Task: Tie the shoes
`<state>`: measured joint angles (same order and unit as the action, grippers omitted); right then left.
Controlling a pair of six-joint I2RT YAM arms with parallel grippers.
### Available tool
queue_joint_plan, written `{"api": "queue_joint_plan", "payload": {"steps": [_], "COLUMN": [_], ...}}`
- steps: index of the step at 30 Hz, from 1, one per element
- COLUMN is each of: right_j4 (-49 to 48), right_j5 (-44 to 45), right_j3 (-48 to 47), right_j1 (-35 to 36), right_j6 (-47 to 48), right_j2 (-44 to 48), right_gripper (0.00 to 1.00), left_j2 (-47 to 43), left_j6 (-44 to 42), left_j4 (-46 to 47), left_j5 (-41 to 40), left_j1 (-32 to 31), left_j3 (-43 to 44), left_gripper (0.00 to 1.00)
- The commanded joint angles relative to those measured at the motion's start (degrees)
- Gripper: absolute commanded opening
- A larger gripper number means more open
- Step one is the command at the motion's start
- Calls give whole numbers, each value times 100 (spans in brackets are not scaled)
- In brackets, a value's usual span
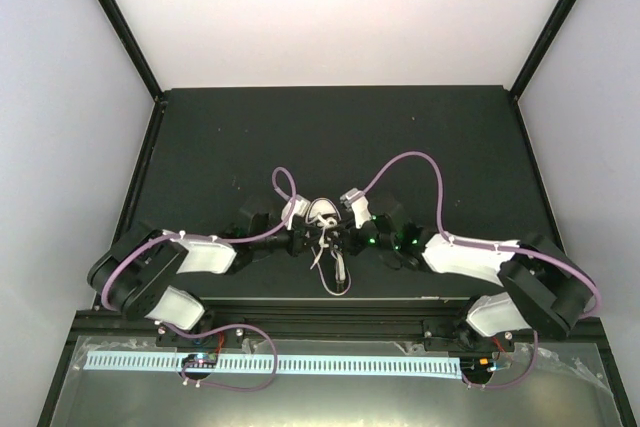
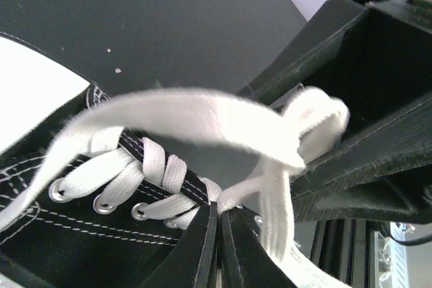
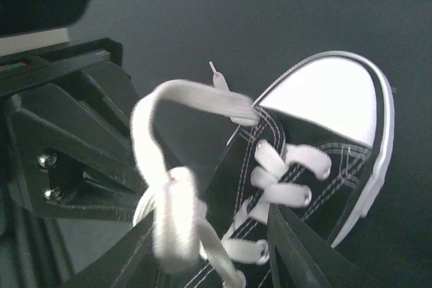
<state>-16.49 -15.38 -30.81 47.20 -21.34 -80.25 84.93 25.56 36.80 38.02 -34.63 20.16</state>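
Note:
The shoe (image 1: 323,213) is a small black sneaker with a white toe cap (image 3: 324,96), standing mid-table between both arms. My left gripper (image 2: 219,210) is shut on a white lace (image 2: 256,190) just above the top eyelets. From there a lace loop (image 2: 196,112) arches over the tongue towards the right gripper's black body (image 2: 364,85). My right gripper (image 3: 212,224) is open over the eyelets, and a blurred lace loop (image 3: 172,224) hangs loose between its fingers (image 3: 297,247). A lace tail (image 1: 335,272) trails towards the near edge.
The shoe sits on a black mat (image 1: 200,147) with white walls on three sides. An aluminium rail (image 1: 300,362) runs along the near edge by the arm bases. The left gripper's housing (image 3: 67,133) fills the left of the right wrist view.

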Motion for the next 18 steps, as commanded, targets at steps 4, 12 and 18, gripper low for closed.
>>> {"api": "queue_joint_plan", "payload": {"steps": [4,12,18], "right_j4": [636,1725,2976], "right_j5": [372,370,115], "right_j3": [369,-51,-1367], "right_j1": [-22,-142,-149], "right_j6": [-143,152,478], "right_j2": [917,1743,1047], "right_gripper": [59,79,79], "left_j2": [-347,-342,-371], "left_j6": [31,-6,-23], "left_j4": [177,126,100], "left_j5": [-358,-297,-332], "left_j1": [-28,-27,-30], "left_j3": [-109,-109,-135], "left_gripper": [2,2,2]}}
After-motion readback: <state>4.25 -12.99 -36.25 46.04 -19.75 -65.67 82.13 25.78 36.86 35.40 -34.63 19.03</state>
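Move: The white lace loop stands between the right hand's just-parted fingertips, about 1 cm to its left and level with it fore and aft. From the left hand, which already pinches the lace at the knot, the loop is some 3 cm to the right and 1 cm back. From the right hand, the shoe's middle is about 2 cm left, 2 cm back and 6 cm below, and the white toe cap 7 cm ahead, 3 cm left and 5 cm lower. The right hand, its fingers already parting, opens them nearly all the way and backs off the lace loop, drawing out to the right by about 3.5 cm and a little back, then climbing clear to end some 5.5 cm higher. The left hand keeps its shut pinch on the lace over the shoe, easing up less than a centimetre and then holding still, so that the loop stays with it as the right fingers come away. ##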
